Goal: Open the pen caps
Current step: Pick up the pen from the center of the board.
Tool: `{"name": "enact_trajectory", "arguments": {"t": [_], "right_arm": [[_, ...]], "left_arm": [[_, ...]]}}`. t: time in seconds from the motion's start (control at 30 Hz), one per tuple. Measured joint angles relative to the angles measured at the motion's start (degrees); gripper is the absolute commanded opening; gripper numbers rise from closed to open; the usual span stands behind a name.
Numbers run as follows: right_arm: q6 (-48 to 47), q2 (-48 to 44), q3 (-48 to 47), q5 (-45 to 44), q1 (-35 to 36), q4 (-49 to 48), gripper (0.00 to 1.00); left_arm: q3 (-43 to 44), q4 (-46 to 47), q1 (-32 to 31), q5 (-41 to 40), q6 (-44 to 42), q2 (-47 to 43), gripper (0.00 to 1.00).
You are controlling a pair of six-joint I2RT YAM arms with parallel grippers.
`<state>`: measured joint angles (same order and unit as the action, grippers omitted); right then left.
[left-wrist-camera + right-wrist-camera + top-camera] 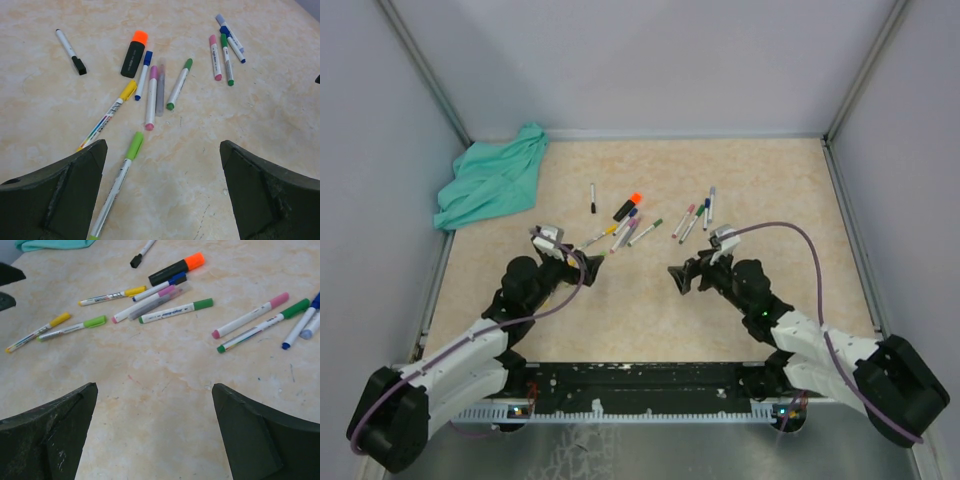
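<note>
Several capped pens lie in two loose groups mid-table (625, 225). In the left wrist view I see a light-green cap (135, 145) nearest, a yellow cap (128, 90), the larger orange cap (140, 36), a black cap (79, 65) and a green cap (187, 63). Each cap sits on its pen. My left gripper (595, 268) (162, 150) is open and empty, just short of the light-green pen. My right gripper (677, 278) (154, 390) is open and empty over bare table, short of a pink cap (278, 299) and a green cap (203, 304).
A crumpled teal cloth (490, 180) lies at the far left corner. Grey walls enclose the table on three sides. The two grippers face each other with a gap of bare tabletop (635, 290) between them.
</note>
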<state>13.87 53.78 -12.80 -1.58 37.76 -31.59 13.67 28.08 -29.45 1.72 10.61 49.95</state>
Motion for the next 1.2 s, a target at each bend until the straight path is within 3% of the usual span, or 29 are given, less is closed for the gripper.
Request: {"name": "enact_trajectory", "arguments": {"t": [0.17, 0.27, 0.4, 0.87, 1.2], "right_arm": [[-2.69, 9.88, -2.34, 7.61, 0.0, -0.59, 0.98], [-3.85, 15.04, -5.25, 10.84, 0.0, 1.77, 0.98], [-5.29, 14.97, -5.84, 13.31, 0.0, 2.54, 0.98], [-6.19, 3.8, -3.96, 13.27, 0.0, 2.03, 0.99], [-6.14, 2.36, -3.52, 13.27, 0.0, 2.38, 0.99]], "left_arm": [[-0.57, -1.11, 0.0, -6.62, -0.59, -2.21, 0.96], [-0.76, -1.86, 0.11, -12.46, -0.48, -2.43, 0.77], [-0.31, -5.38, 0.33, -17.64, 0.02, -0.72, 0.63], [8.85, -30.88, 0.33, -20.55, 15.85, 8.66, 0.64], [11.56, -35.91, 0.33, -23.89, 19.58, 13.6, 0.57]]}}
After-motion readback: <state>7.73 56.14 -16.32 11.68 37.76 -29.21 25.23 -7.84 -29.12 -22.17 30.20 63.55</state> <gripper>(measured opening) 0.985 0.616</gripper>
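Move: The yellow pen lies roughly 9 cm to the left hand's left, about level with it fore-and-aft and some 13 cm below. The lime-green pen beside it is about 4 cm ahead of that hand and 1 cm left, and the striped yellow-capped pen some 10 cm ahead and 1 cm right, both on the table too. From the right hand the yellow pen is about 34 cm left, 1 cm ahead and 12 cm below. The empty left hand swings left, then sinks steeply (about 10 cm down and 8 cm left in all, easing back slightly on the way down) towards the yellow pen, turning some 30 degrees counter-clockwise and tipping its fingers down as much while they narrow from wide open to a bit over half, still clear of the pens. The right hand, also empty and wide open, shifts about 3 cm left with a small counter-clockwise turn, dips and comes back up to its height, then waits. ##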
